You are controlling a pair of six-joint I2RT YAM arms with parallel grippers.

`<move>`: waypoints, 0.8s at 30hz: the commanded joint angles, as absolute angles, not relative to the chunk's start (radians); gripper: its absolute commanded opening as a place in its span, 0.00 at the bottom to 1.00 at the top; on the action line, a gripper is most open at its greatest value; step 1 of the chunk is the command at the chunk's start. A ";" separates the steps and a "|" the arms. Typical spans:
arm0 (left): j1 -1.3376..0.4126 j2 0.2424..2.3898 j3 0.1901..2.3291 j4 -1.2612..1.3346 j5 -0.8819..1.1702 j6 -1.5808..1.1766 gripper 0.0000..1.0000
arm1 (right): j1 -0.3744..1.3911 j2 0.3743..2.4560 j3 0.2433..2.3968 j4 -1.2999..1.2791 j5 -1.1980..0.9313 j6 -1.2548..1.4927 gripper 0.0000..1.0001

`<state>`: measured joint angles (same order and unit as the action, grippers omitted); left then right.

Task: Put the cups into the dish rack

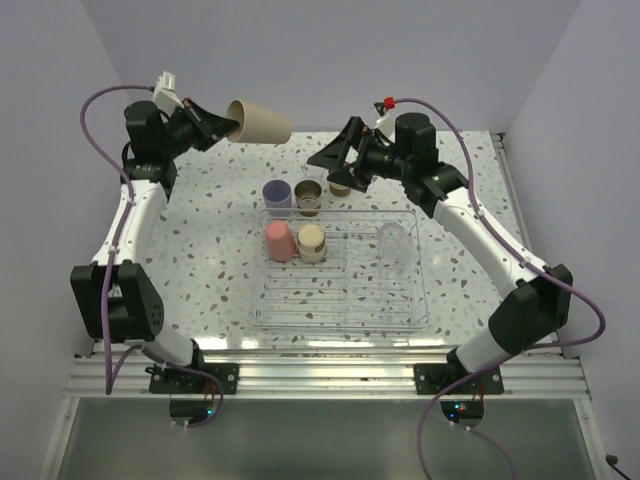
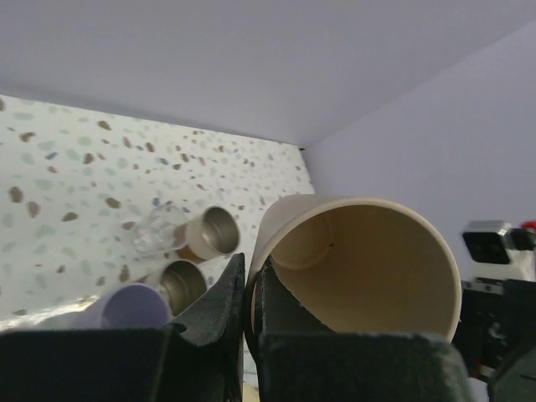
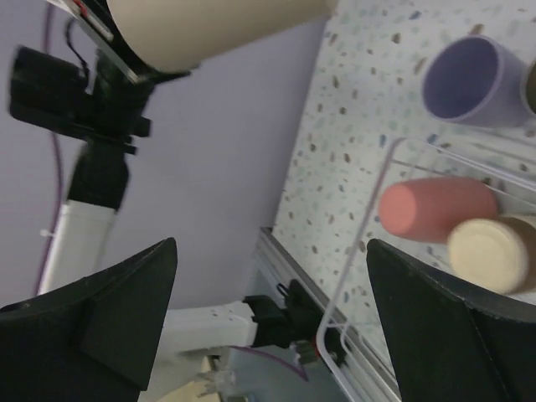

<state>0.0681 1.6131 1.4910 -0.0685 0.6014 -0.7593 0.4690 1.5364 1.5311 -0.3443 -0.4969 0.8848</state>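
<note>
My left gripper [image 1: 228, 127] is shut on the rim of the tall beige cup [image 1: 258, 120], one finger inside and one outside, and holds it tilted on its side high above the table's back left. The cup's open mouth fills the left wrist view [image 2: 360, 268], and the cup shows at the top of the right wrist view [image 3: 218, 29]. My right gripper [image 1: 338, 163] is open and empty above the cups behind the dish rack [image 1: 425, 300]. In the rack stand a coral-pink cup [image 1: 279, 241], a steel cup with tan base up [image 1: 312, 242], and a clear cup [image 1: 392, 238].
Behind the rack stand a lavender cup [image 1: 277, 193], a steel cup [image 1: 309, 196] and another steel cup [image 1: 341, 187] partly under my right gripper. A clear cup [image 2: 155, 230] lies beside the steel ones. Walls close in on the table's back and sides.
</note>
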 commanded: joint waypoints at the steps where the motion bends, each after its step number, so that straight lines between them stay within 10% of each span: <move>1: 0.071 1.534 1.320 0.369 0.817 -1.051 0.00 | 0.465 1.565 1.462 0.152 -0.666 1.205 0.98; 7: 0.064 1.453 1.046 0.826 0.876 -1.380 0.00 | 0.471 1.609 1.437 0.360 -0.644 1.397 0.98; 24: 0.018 1.411 0.988 0.991 0.859 -1.502 0.00 | 0.502 1.617 1.457 0.298 -0.594 1.384 0.98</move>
<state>0.0292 1.4338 0.9833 0.9066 0.8528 -1.4681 0.4992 1.6295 1.4319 0.2756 -0.6003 1.3766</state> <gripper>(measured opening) 0.040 0.983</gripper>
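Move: The tan cup, already held by its rim in the left gripper, lies about 14 cm ahead and 18 cm left of the open right gripper, at about its height. The open right gripper stands roughly 10 cm back and 22 cm right of the left hand, about level. From the right hand, the purple cup is some 13 cm ahead, 16 cm left and 29 cm down; the nearer steel cup is 12 cm ahead, 6 cm left and equally low. The tan cup is carried back some 10 cm and rightward towards the open right gripper by the left hand, which dips slightly, then rises about 5 cm, keeping its rim pinch while rolling and swinging clockwise to present the cup's base. The right hand rises and reaches left to meet it, rolling about 25 degrees with its left side up, fingers staying wide open. ##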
